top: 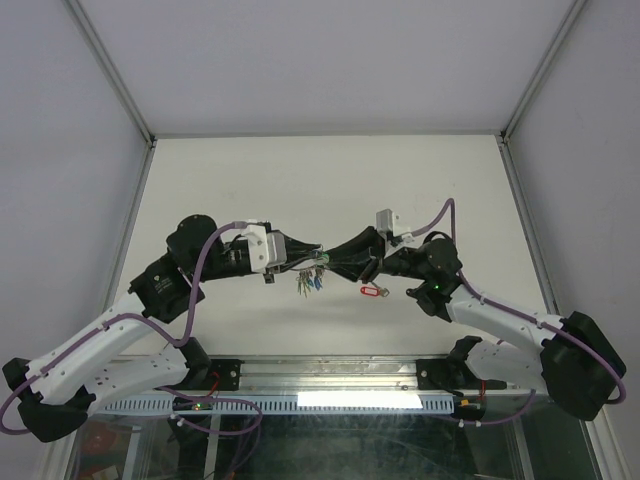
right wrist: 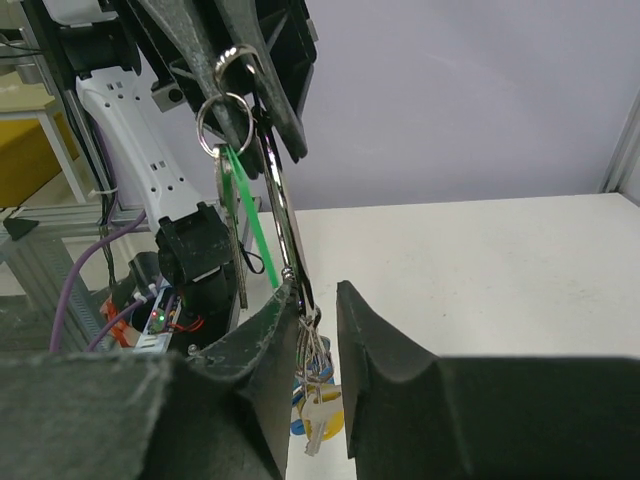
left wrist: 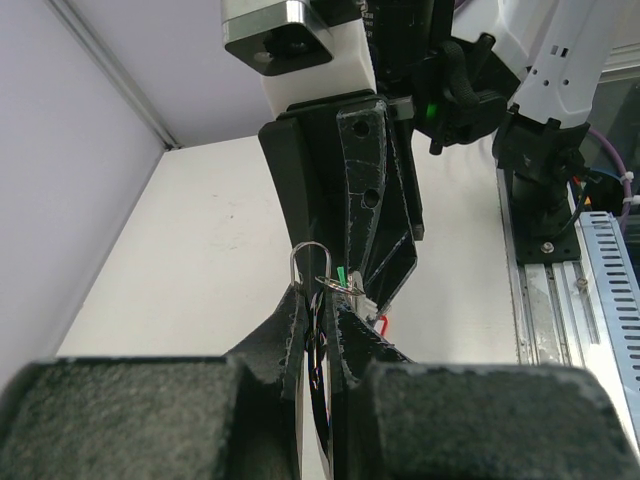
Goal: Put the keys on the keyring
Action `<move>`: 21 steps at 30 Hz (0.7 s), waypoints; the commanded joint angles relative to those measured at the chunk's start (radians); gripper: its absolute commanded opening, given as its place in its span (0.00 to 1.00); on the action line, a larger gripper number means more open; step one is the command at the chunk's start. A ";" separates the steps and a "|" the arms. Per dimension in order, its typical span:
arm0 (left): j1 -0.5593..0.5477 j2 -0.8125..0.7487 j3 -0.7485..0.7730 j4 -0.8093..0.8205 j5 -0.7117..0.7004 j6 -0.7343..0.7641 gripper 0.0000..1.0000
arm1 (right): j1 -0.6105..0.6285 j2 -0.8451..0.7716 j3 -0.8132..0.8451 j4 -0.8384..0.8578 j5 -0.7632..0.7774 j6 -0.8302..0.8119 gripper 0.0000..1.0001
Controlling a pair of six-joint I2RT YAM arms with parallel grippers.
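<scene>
My left gripper (top: 312, 256) (left wrist: 322, 290) is shut on the keyring, a large silver wire loop, held above the table. A thin silver ring hangs at the keyring's top, and a key with a green tag (right wrist: 250, 225) dangles from it. A bunch of small keys with blue and yellow tags (right wrist: 322, 405) (top: 310, 283) hangs from the keyring's lower end. My right gripper (top: 332, 258) (right wrist: 318, 290) is open around the keyring's lower part, which rests against one finger. A red-tagged key (top: 375, 292) lies on the table. The black-tagged key is partly hidden by my right arm.
Grey walls (top: 70, 150) with aluminium posts close in the white table (top: 330, 180) on three sides. A metal rail with cables (top: 330, 385) runs along the near edge between the two arm bases.
</scene>
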 commanded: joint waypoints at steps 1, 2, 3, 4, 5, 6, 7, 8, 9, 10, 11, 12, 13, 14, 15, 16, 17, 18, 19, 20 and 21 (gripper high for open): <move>0.017 -0.006 0.043 0.082 0.042 -0.006 0.00 | 0.007 -0.002 0.043 0.108 -0.005 0.023 0.23; 0.019 -0.006 0.045 0.082 0.047 -0.006 0.00 | 0.006 -0.002 0.043 0.113 -0.004 0.025 0.21; 0.020 -0.006 0.045 0.082 0.051 -0.006 0.00 | 0.006 -0.001 0.043 0.117 -0.005 0.027 0.19; 0.021 -0.005 0.045 0.082 0.055 -0.006 0.00 | 0.006 0.002 0.043 0.121 -0.005 0.028 0.14; 0.024 -0.006 0.045 0.081 0.059 -0.006 0.00 | 0.006 0.002 0.045 0.123 -0.007 0.029 0.09; 0.027 -0.006 0.044 0.082 0.063 -0.006 0.00 | 0.007 0.002 0.044 0.124 -0.009 0.030 0.05; 0.029 -0.005 0.044 0.083 0.068 -0.006 0.00 | 0.006 0.001 0.044 0.125 -0.008 0.026 0.00; 0.031 -0.007 0.043 0.086 0.075 -0.007 0.00 | 0.006 -0.003 0.041 0.124 -0.001 0.020 0.00; 0.033 -0.009 0.040 0.089 0.082 -0.007 0.00 | 0.007 -0.013 0.038 0.115 0.008 0.009 0.00; 0.036 -0.012 0.037 0.093 0.089 -0.008 0.00 | 0.007 -0.026 0.036 0.091 0.021 -0.018 0.00; 0.037 -0.017 0.035 0.099 0.092 -0.010 0.02 | 0.007 -0.047 0.039 0.055 0.043 -0.045 0.00; 0.039 -0.022 0.030 0.106 0.093 -0.013 0.07 | 0.006 -0.068 0.042 -0.011 0.064 -0.075 0.00; 0.041 -0.027 0.024 0.113 0.094 -0.015 0.11 | 0.005 -0.094 0.052 -0.089 0.086 -0.116 0.00; 0.042 -0.034 0.020 0.119 0.095 -0.018 0.14 | 0.005 -0.123 0.071 -0.181 0.111 -0.169 0.00; 0.045 -0.040 0.016 0.125 0.095 -0.020 0.18 | 0.004 -0.150 0.090 -0.278 0.136 -0.226 0.00; 0.047 -0.046 0.013 0.129 0.095 -0.021 0.21 | 0.004 -0.177 0.106 -0.344 0.165 -0.267 0.00; 0.048 -0.051 0.010 0.135 0.095 -0.024 0.24 | 0.003 -0.202 0.117 -0.408 0.174 -0.283 0.00; 0.051 -0.055 0.004 0.139 0.095 -0.026 0.27 | 0.002 -0.226 0.130 -0.462 0.174 -0.283 0.00; 0.053 -0.060 0.003 0.141 0.095 -0.027 0.30 | 0.001 -0.245 0.144 -0.512 0.174 -0.283 0.00; 0.055 -0.062 0.000 0.144 0.097 -0.027 0.32 | 0.001 -0.267 0.165 -0.563 0.174 -0.283 0.00; 0.057 -0.063 -0.002 0.146 0.097 -0.028 0.34 | 0.002 -0.278 0.185 -0.607 0.174 -0.283 0.00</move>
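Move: The large keyring, still pinched by the left fingers, hangs with its middle about 3 cm below the left hand and 1 cm to its right. From the right hand, whose open fingers straddle the ring's lower part, that middle is about 2 cm left and 3 cm above. The green tag hangs some 3 cm left of the right hand, 2 cm back and 2 cm up; the key bunch dangles about 3 cm left and 5 cm below it. Rising about 1 cm, the right hand shuts its fingers on the lower part of the keyring, and only then does the left hand open and let go, lifting some 2.5 cm off the ring. The right hand keeps its pinch and draws the ring about 2 cm to the right and another 1 cm up, swinging some 10 degrees clockwise. ##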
